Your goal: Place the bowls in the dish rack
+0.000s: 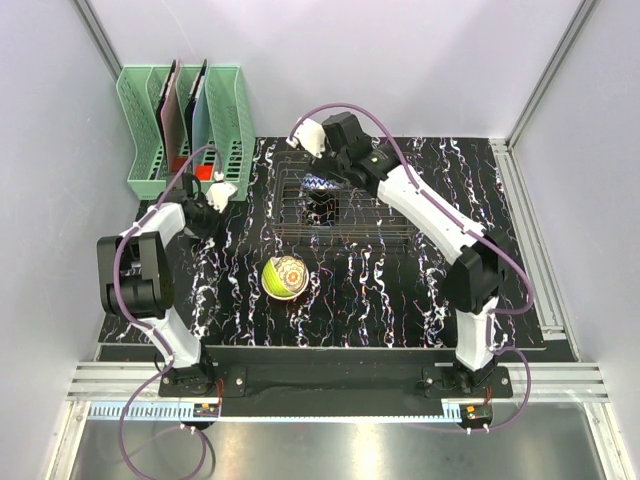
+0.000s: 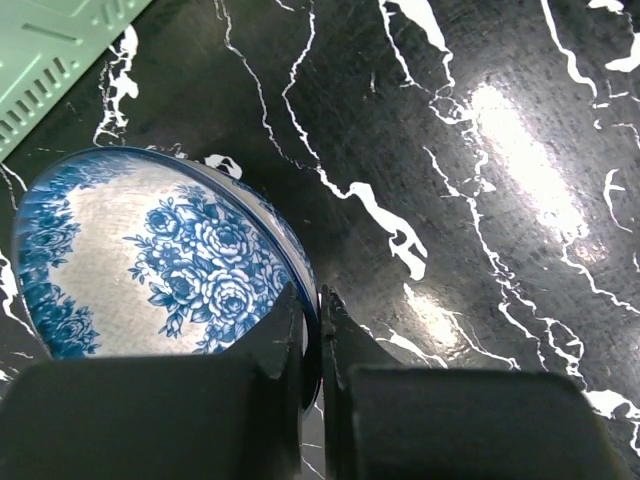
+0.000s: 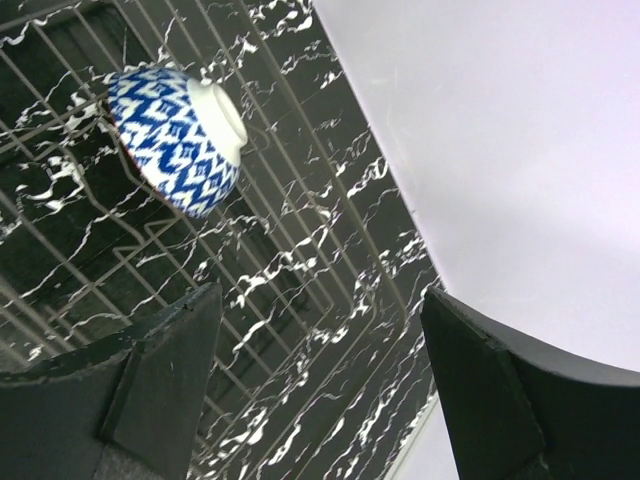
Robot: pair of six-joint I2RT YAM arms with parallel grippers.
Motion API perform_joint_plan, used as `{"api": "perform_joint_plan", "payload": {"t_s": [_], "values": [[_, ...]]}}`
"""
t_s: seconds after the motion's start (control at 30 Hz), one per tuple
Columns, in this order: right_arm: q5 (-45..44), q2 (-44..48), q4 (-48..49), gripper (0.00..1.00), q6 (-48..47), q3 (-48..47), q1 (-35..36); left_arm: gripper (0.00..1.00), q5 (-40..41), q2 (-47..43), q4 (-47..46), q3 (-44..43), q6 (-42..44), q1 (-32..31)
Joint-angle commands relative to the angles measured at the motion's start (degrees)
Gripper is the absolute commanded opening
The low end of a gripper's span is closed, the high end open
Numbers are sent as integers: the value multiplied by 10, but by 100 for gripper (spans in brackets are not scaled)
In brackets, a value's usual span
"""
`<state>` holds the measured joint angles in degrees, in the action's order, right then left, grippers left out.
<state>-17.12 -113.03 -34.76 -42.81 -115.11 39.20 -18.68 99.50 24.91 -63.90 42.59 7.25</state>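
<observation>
My left gripper (image 2: 320, 310) is shut on the rim of a white bowl with blue roses (image 2: 150, 270), which stands tilted on the table. In the top view this gripper (image 1: 200, 222) is at the table's left, and the arm hides the bowl. My right gripper (image 3: 320, 320) is open and empty over the wire dish rack (image 3: 300, 230). A white bowl with a blue zigzag pattern (image 3: 175, 140) lies on its side in the rack, apart from the fingers. It also shows in the top view (image 1: 322, 183), in the rack (image 1: 390, 215). A lime green bowl (image 1: 284, 277) sits in front of the rack.
A tall mint-green slotted holder (image 1: 190, 120) with flat items stands at the back left, and its corner shows in the left wrist view (image 2: 50, 50). The lime green bowl has a pale patterned inside. The orange bowl is out of view. White walls close in the table.
</observation>
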Motion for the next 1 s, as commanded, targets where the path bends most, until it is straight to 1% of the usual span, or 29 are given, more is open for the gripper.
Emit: {"api": "perform_joint_plan", "payload": {"t_s": [0.0,0.07,0.2,0.33,0.37,0.43,0.47,0.5,0.53,0.57,0.6,0.67,0.8,0.83,0.87,0.9,0.97], "values": [[-12,55,13,88,58,36,1,0,17,3,13,7,7,4],[-9,70,12,88,75,56,-1,0,8,-8,15,18,15,3],[24,87,-4,89,148,81,-14,0,-14,-62,19,40,29,-1],[93,92,-37,89,220,78,-31,0,4,-127,23,62,42,-33],[109,94,-46,89,242,77,-35,0,23,-160,25,75,53,-42],[146,100,-52,89,263,76,-42,0,48,-196,25,89,67,-83],[159,102,-55,88,278,74,-44,0,77,-234,26,104,74,-99],[168,104,-58,89,284,72,-47,0,94,-256,26,112,80,-134],[197,106,-66,89,292,69,-52,0,126,-277,26,120,94,-151],[213,106,-72,89,304,60,-55,0,139,-320,30,128,101,-169],[232,105,-81,89,308,54,-58,0,151,-340,32,130,108,-200],[270,103,-104,88,326,38,-68,0,175,-394,44,121,121,-225],[371,108,-115,88,363,31,-98,0,184,-444,63,78,125,-278],[415,111,-115,88,370,31,-106,0,203,-449,66,61,124,-285],[436,110,-116,88,387,28,-120,0,209,-454,73,52,123,-293],[478,111,-116,88,393,26,-129,0,215,-455,77,45,122,-310],[514,109,-117,88,408,16,-141,0,243,-467,82,40,131,-338]]}}
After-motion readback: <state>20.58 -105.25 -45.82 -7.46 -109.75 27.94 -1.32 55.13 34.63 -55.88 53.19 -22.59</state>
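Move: From the left hand, its fingers already shut on the blue floral bowl's rim, the wire dish rack lies about 36 cm right and 5 cm ahead, near its height; the green rack stands roughly 17 ahead and 4 left, the lime bowl stack 20 right and 12 back. From the empty right hand, the floral bowl is some 41 cm left, 5 back and 21 below; the zigzag bowl is about 7 left, 5 ahead, 17 below. Keep the left fingers pinched on the floral bowl's rim, draw back a little, then lift it about 18 cm while swinging it right and back towards the dish rack's side, tipping the fingers up towards level. Meanwhile draw the open right gripper back about 7 cm from over the zigzag bowl, turning it some 50 degrees so its fingers swing round to the left, towards the left hand. ##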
